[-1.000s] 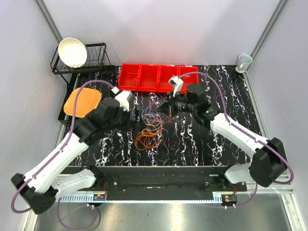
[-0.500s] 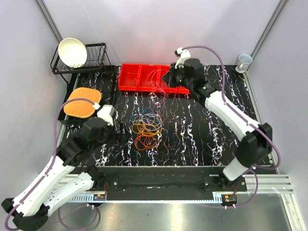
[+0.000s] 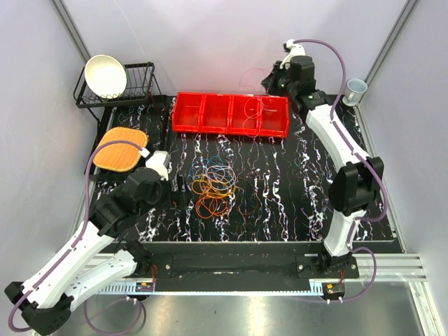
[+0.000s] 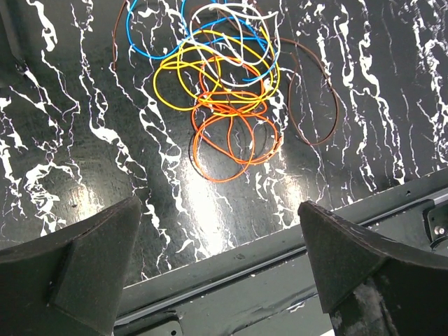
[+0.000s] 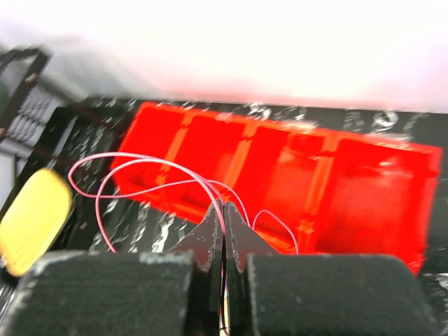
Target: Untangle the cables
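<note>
A tangle of cables [image 3: 213,183] in orange, yellow, blue, white and brown lies in the middle of the black marbled table. In the left wrist view the cables [image 4: 224,77] lie ahead of my left gripper [image 4: 224,280], which is open and empty above the table's near edge. In the top view the left gripper [image 3: 178,187] is left of the pile. My right gripper [image 3: 269,78] is raised at the far back, shut on a thin pink cable [image 5: 140,164] that hangs in loops over the red bin [image 5: 364,182]. In the right wrist view the right gripper [image 5: 224,210] pinches this cable at its tips.
The red bin [image 3: 231,113] with its row of compartments stands at the back of the table. A black dish rack [image 3: 140,87] with a white bowl [image 3: 105,75] is at the back left, an orange pad [image 3: 120,149] in front of it. A cup [image 3: 355,89] is at the back right.
My right arm rose from the pile and swung to the far back over the red bin, carrying the pink cable. My left arm pulled back from the pile toward the near left.
</note>
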`<state>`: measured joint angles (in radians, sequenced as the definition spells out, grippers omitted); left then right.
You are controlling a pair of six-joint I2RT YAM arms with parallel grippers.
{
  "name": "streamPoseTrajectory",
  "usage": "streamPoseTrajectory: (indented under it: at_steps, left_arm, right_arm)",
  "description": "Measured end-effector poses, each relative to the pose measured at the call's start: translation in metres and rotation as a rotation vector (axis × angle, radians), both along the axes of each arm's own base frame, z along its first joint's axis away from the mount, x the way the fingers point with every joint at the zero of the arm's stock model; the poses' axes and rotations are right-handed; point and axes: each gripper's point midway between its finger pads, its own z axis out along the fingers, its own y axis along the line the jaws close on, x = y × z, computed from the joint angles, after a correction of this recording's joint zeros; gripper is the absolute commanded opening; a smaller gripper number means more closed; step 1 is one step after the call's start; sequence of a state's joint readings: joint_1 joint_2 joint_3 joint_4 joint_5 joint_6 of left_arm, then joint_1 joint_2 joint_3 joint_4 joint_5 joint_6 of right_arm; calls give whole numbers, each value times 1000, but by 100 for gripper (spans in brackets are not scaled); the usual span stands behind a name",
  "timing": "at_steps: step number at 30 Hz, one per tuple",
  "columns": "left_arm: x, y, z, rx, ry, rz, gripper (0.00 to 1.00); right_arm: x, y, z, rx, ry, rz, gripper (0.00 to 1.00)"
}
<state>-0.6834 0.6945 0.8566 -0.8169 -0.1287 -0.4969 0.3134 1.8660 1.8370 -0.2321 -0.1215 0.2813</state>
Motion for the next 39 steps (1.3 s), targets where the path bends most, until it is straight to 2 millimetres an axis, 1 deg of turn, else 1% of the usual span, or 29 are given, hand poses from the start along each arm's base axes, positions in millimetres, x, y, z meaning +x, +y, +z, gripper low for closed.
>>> streamPoseTrajectory:
  at_steps: [4, 7, 12, 16, 21, 25, 30, 39]
  left_arm:
    - [0, 0, -1, 2, 3, 1, 99]
    - [1, -1, -2, 4, 6, 1, 99]
    - [2, -1, -4, 11, 16, 1, 99]
    - [2, -2, -6, 16, 21, 0, 99]
    - [3, -2, -9, 24, 31, 0, 99]
    - [3, -2, -9, 24, 31, 0, 99]
    - [3, -2, -9, 24, 31, 0, 99]
    - [3, -2, -9, 24, 31, 0, 99]
  right_arm:
    - [24, -27, -11, -2, 14, -57, 0]
    - [39, -42, -23, -6, 33, -86, 0]
    - [52, -53, -44, -17, 68, -107, 0]
    - [63, -58, -52, -19, 77, -118, 0]
    - [77, -71, -63, -17, 87, -145, 0]
    - [91, -83, -79, -20, 103, -165, 0]
    - [100, -86, -99, -19, 132, -161, 0]
    - [103, -79, -136, -6, 200, -133, 0]
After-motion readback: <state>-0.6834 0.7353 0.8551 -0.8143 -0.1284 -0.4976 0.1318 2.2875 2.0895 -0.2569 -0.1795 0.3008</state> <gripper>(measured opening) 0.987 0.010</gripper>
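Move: The right hand, pinching the pink cable, has the red box's rightmost bin about 12 cm ahead, 5 cm to its right and some 27 cm below. The next bin over is also about 12 cm ahead, but 7 cm to the left at that same depth; the remaining cable pile lies roughly 18 cm back, 19 cm left and 31 cm down. From the idle left hand, the rightmost bin is about 48 cm ahead, 35 cm right and 16 cm below. Keep the right gripper shut on the pink cable and carry it forward and to the right towards the rightmost red bin, sinking as you go, then finish almost straight down: about 14 cm lower in all, 10 cm farther out and 8 cm right. Tip the fingers some 10 degrees further down and turn them slightly clockwise. ##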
